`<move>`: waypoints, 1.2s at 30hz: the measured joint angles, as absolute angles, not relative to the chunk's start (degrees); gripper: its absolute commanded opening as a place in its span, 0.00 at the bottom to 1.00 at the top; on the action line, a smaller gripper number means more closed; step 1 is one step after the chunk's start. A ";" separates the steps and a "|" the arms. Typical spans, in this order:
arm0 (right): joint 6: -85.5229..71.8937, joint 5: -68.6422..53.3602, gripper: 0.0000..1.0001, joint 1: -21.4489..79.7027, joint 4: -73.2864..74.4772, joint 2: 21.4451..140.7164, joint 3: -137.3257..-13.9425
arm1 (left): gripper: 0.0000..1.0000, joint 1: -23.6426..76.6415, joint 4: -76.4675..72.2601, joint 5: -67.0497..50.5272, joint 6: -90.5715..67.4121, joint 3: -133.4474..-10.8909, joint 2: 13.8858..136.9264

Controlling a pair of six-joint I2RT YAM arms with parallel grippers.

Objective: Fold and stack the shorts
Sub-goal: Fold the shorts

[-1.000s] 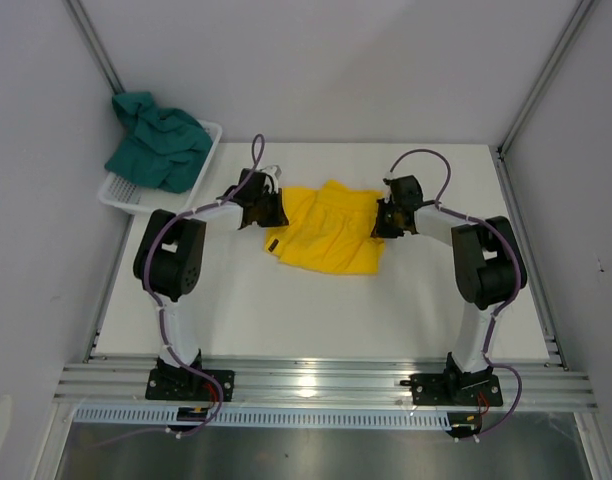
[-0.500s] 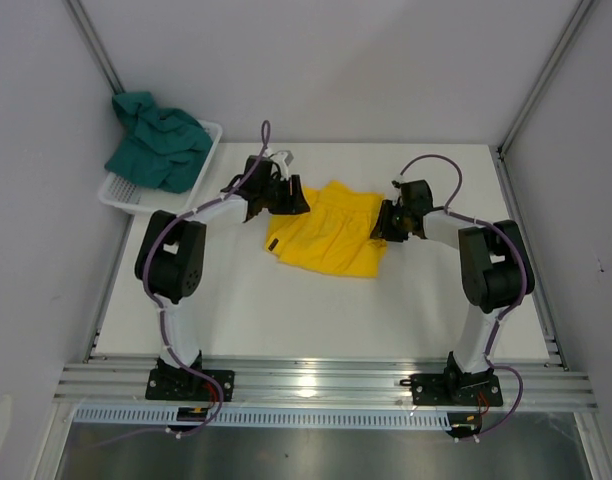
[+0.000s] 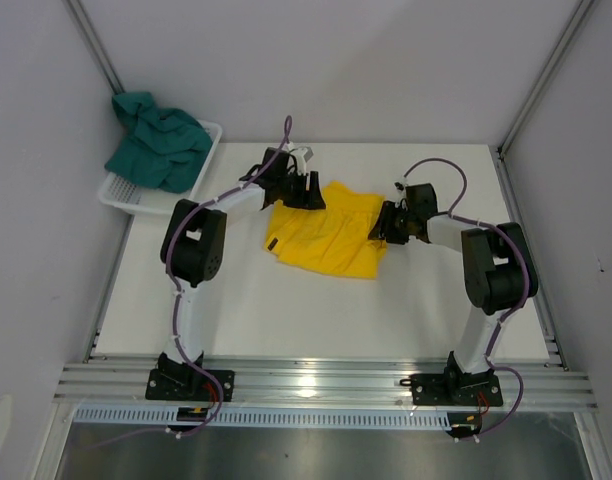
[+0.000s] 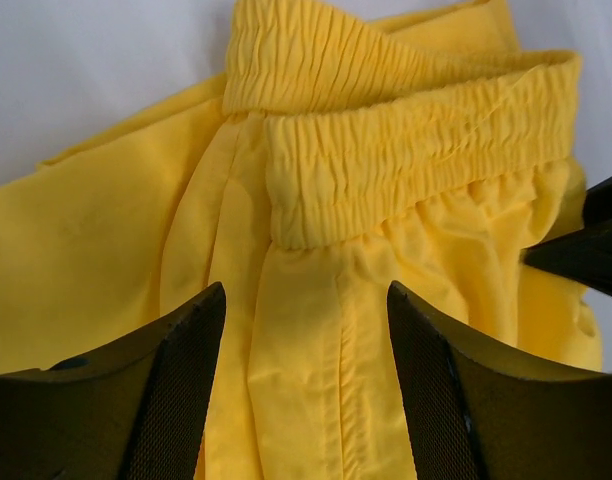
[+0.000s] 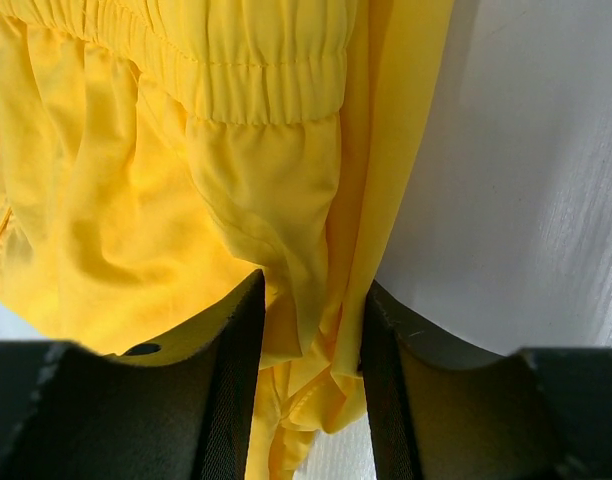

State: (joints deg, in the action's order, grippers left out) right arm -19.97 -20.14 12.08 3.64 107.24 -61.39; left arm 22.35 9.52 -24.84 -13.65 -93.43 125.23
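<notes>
The yellow shorts (image 3: pixel 326 238) lie folded over on the white table (image 3: pixel 286 310), elastic waistband (image 4: pixel 416 150) doubled on itself. My left gripper (image 3: pixel 304 190) hovers over their far left part, open, with fabric (image 4: pixel 306 340) below and nothing between its fingers (image 4: pixel 176 380). At the right edge of the shorts (image 5: pixel 136 200) my right gripper (image 3: pixel 386 222) stands open, with a loose bunch of yellow hem (image 5: pixel 316 330) hanging between its pads (image 5: pixel 236 380). The teal-green shorts (image 3: pixel 158 140) sit crumpled in the basket at the far left.
The white mesh basket (image 3: pixel 121 195) stands at the table's far left corner, partly over the edge. Grey walls and aluminium posts (image 3: pixel 534 85) close in the back and sides. Bare table lies in front of the yellow shorts.
Both grippers went from shut to open, letting go of the yellow shorts. The left gripper moved right and farther back over the waistband. The right gripper barely shifted.
</notes>
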 measured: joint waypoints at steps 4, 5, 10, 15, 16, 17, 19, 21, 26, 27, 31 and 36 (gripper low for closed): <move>-20.75 -21.85 0.46 11.35 2.13 107.09 -60.38 | 0.69 22.35 11.42 -24.77 -12.95 -93.51 126.58; -21.04 -22.44 0.46 11.14 1.43 107.00 -59.92 | 0.69 22.35 11.70 -24.82 -12.88 -93.51 126.69; -22.81 -26.55 0.44 9.78 -1.91 106.80 -57.74 | 0.63 22.35 11.94 -26.26 -12.86 -93.82 127.20; -24.43 -29.58 0.43 8.75 -3.60 106.83 -56.69 | 0.47 22.39 11.27 -29.21 -13.10 -94.13 128.33; -24.67 -29.95 0.43 8.67 -3.84 106.83 -56.64 | 0.46 22.39 11.22 -29.78 -13.19 -94.15 128.60; -24.86 -30.30 0.43 8.67 -4.14 106.83 -56.62 | 0.41 22.41 11.14 -30.30 -13.28 -94.21 128.86; -25.04 -30.76 0.42 8.67 -4.60 106.83 -56.62 | 0.34 22.46 10.94 -30.70 -13.58 -94.28 129.16; -25.10 -31.07 0.41 8.67 -4.84 106.83 -56.60 | 0.21 22.48 10.83 -30.92 -13.61 -94.37 129.49; -25.58 -31.66 0.41 8.47 -5.54 106.83 -56.27 | 0.00 22.52 10.87 -31.07 -14.00 -95.02 129.73; -25.85 -31.94 0.44 8.32 -5.93 106.83 -55.96 | 0.00 22.52 10.94 -30.81 -13.98 -95.13 129.73; -27.14 -32.88 0.46 7.33 -8.01 106.83 -54.11 | 0.00 22.48 11.57 -29.30 -13.98 -95.57 129.73; -28.99 -34.33 0.44 5.89 -10.55 106.83 -52.29 | 0.00 22.28 12.84 -27.07 -14.04 -96.03 129.71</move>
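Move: Just under the open left fingers, the fold of shorts beside the waistband's end lies about 3 cm down, 2 cm back and 1 cm to the right. The waistband's middle stands roughly 7 cm right of that hand and level with it fore and aft; the small black label lies some 10 cm left and 10 cm back. The right hand straddles the shorts' right edge, about 1 cm below its point, and has the left fingers' fold about 6 cm ahead and 13 cm to its left. Sinking about 3 cm with a small move back and right, the left hand brings its open fingers down to the shorts, closes them fully and pinches the fold below the waistband's end, then eases about 1 cm left and forward with it. The right hand stays low around the right edge, fingers still part-open, backs off about 1 cm and rolls some 15 degrees, its left side rising. ##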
